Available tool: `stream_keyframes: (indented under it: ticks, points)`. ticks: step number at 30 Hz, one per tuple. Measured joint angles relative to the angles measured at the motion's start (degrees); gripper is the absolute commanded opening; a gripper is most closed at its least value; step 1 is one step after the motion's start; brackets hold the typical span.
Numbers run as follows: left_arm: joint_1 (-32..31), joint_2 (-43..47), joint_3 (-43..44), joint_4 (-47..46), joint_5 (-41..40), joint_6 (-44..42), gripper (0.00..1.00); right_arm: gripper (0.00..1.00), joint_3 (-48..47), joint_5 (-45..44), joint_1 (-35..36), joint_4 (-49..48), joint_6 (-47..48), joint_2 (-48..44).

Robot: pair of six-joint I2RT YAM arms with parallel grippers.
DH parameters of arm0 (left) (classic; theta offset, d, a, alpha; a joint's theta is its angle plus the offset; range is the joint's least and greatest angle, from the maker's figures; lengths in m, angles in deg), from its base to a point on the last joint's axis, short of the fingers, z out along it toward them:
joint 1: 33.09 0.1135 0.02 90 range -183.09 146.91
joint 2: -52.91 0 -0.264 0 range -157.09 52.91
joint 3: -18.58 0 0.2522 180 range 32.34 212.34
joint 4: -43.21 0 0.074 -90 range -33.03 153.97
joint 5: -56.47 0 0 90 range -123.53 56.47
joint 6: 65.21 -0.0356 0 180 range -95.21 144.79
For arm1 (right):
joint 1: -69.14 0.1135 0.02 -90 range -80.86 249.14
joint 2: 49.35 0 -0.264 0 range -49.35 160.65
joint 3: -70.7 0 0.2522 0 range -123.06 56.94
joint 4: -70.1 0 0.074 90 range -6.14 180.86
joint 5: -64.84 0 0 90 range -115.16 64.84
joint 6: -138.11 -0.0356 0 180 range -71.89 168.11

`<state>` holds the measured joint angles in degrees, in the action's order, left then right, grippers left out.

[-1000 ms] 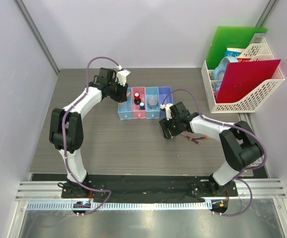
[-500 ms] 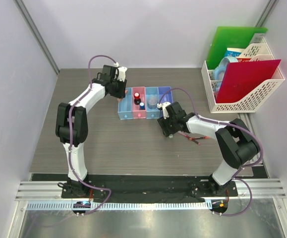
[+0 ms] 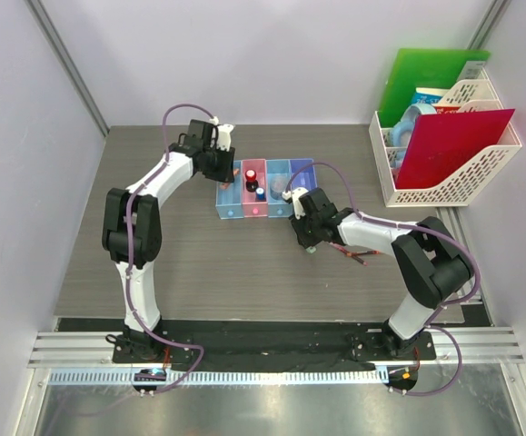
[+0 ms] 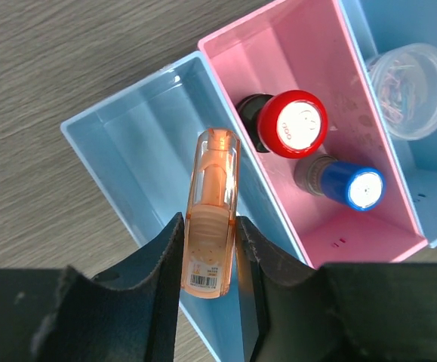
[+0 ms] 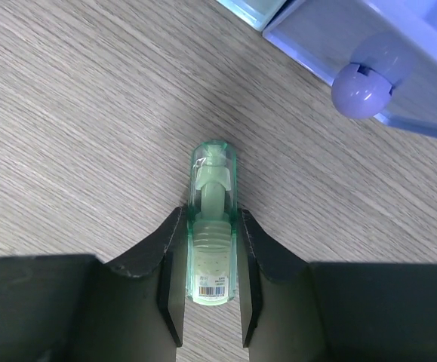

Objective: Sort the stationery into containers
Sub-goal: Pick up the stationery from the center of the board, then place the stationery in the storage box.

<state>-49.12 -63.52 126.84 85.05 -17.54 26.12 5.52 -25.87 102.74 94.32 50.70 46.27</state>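
My left gripper is shut on the orange piece, held over the leftmost light-blue bin of the containers. The pink bin holds a red-black round cap and a small blue piece. A clear round tub of small clips sits in the bin beside it. My right gripper is shut on the green piece, which lies on the table just in front of the purple-blue bin. Thin dark-red pens lie beside the right arm.
A white mesh rack with a red and a green folder stands at the back right. A round purple knob juts from the purple-blue bin's front, close to the green piece's tip.
My right gripper's jaws have closed from wide apart onto the green piece. The left gripper has shifted slightly over the bins, still holding the orange piece.
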Motion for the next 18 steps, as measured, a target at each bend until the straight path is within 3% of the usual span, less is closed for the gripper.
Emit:
stream_keyframes:
  ticks: [7, 12, 15, 18]
  points:
    - [0.0, 0.0, 0.0, 0.2, 2.8, 0.7, 0.5, 0.01, 0.0, 3.3, 0.0, 3.0, 1.5, -1.4]
    - [0.0, 1.0, 0.0, 1.4, 3.8, 1.0, 0.57, 0.01, -0.7, 9.7, 0.0, 7.2, 2.5, -7.3]
    - [0.1, 3.9, -0.3, 2.1, 3.8, 0.1, 0.61, 0.01, -4.6, 12.3, 0.0, 8.5, 2.7, -9.8]
    - [0.7, 10.1, -3.1, 1.9, 3.5, -2.2, 0.73, 0.01, -11.1, 13.5, 0.0, 8.3, 2.6, -9.4]
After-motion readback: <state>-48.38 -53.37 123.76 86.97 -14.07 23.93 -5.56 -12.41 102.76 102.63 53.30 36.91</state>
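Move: The left hand holds the orange tube just above the leftmost light-blue bin, whose middle lies about 6 cm below and 1 cm back. In the pink bin, the red-capped bottle stands some 5 cm to the right and level, the blue-capped one 7 cm right and 3 cm back. The right hand grips the green tube on the table; that leftmost bin lies roughly 15 cm ahead and 17 cm left, the dark-blue bin 16 cm ahead and 1 cm left, the crossed red pens 10 cm right and 2 cm back. The right hand keeps its pinch on the green tube, draws it back about 3 cm, then carries it steeply up some 11 cm while swinging 5 cm left and forward again, its left side tipping up and the wrist turning a little counter-clockwise. The left fingers open to about twice their gap and let go of the orange tube over the leftmost light-blue bin, the hand easing slightly back and right before climbing some 6 cm clear. ##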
